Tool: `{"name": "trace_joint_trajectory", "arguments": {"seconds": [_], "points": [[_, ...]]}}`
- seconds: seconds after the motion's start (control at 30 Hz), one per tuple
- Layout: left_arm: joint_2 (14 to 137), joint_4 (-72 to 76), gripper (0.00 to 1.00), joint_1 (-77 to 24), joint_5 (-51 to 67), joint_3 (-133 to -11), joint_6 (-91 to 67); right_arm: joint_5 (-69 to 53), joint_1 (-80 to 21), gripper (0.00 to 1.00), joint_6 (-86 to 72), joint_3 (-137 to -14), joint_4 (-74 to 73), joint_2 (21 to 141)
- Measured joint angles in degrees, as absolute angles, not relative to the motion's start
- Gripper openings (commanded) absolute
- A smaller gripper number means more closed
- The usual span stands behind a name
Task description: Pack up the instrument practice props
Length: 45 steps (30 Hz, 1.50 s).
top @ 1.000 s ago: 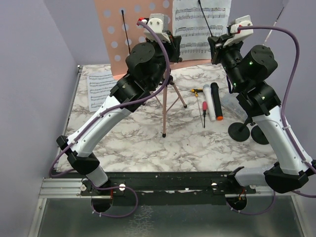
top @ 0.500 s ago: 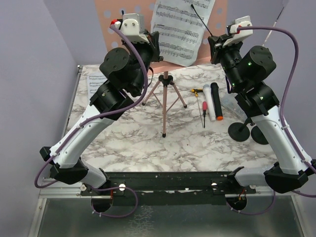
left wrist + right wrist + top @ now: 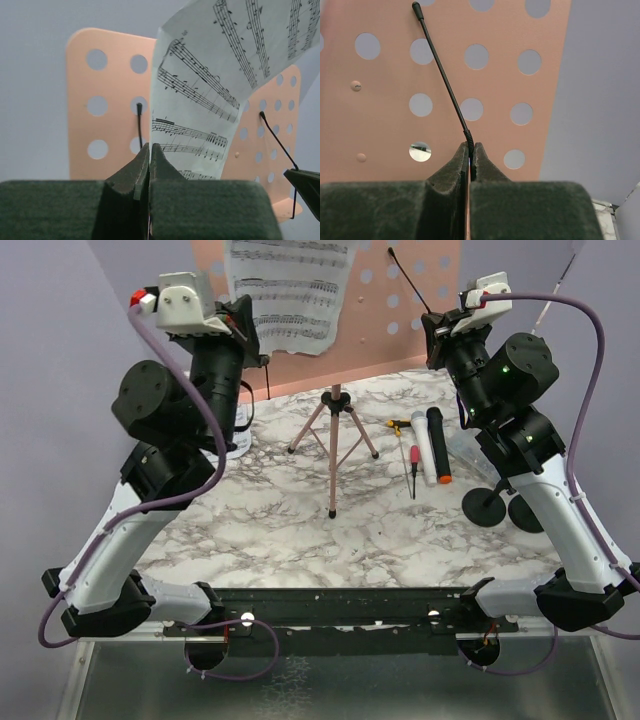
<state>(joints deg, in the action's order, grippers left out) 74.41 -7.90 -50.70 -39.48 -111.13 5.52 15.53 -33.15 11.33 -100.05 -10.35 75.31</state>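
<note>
The pink tripod music rest [image 3: 334, 435] stands at the table's back, its perforated board [image 3: 405, 300] raised. My left gripper [image 3: 257, 344] is high at the left, shut on the left edge of a white sheet-music page [image 3: 290, 290]. In the left wrist view the page [image 3: 210, 90] curls up from the closed left gripper [image 3: 149, 150], in front of the board [image 3: 100, 125]. My right gripper [image 3: 431, 335] is shut on the board's black wire arm [image 3: 442, 70], pinched at the right gripper [image 3: 471, 149]. A white microphone [image 3: 421, 440] and a black one [image 3: 437, 445] lie on the table.
A red-handled screwdriver [image 3: 413, 465] lies left of the microphones. Two black round-based holders [image 3: 487, 506] [image 3: 526, 513] sit by the right arm. A clear plastic box [image 3: 466, 445] lies behind them. Purple walls close in both sides.
My left arm has swung left and up, carrying the sheet-music page across and off the board's right half. The right arm has stayed still on the wire arm.
</note>
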Motion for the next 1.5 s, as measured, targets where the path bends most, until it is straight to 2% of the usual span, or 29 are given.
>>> {"name": "trace_joint_trajectory", "arguments": {"seconds": [0.57, 0.93, 1.4, 1.5], "points": [[62.98, -3.60, 0.00, -50.70, -47.62, -105.21, 12.40, 15.53, -33.15, 0.01, 11.42, -100.05, -10.35, 75.33], [56.51, -2.59, 0.00, -50.70, -61.49, -95.59, 17.65, 15.53, -32.97, 0.23, 11.79, -100.05, -10.35, 75.33], [48.49, -3.31, 0.00, -50.70, -75.35, -84.18, 18.15, 15.57, -32.88, 0.25, 13.37, -98.91, -10.31, 75.20], [47.46, -3.38, 0.00, -50.70, -76.86, -82.37, 18.11, 15.57, -32.88, 0.32, 13.56, -98.76, -10.28, 74.94]]}}
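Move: The left hand still pinches a music sheet's lower edge; the table sheet lies about 33 cm ahead, 25 cm left and 65 cm below. The stand panel's middle is roughly 10 cm ahead, 12 cm right and 5 cm above it. From the right hand, the pinched right clip rod has its middle some 3 cm ahead, 3 cm left and 6 cm up; the panel's middle is 5 cm ahead, 16 cm left, 7 cm up. Keeping its pinch on the music sheet, the left hand carries it nearly 20 cm left and some 8 cm back, away from the stand panel towards the table sheet, rising slightly and then sinking well below its start as it turns counter-clockwise and tips down. The right hand stays in place and opens about a quarter, letting go of the right clip rod. ##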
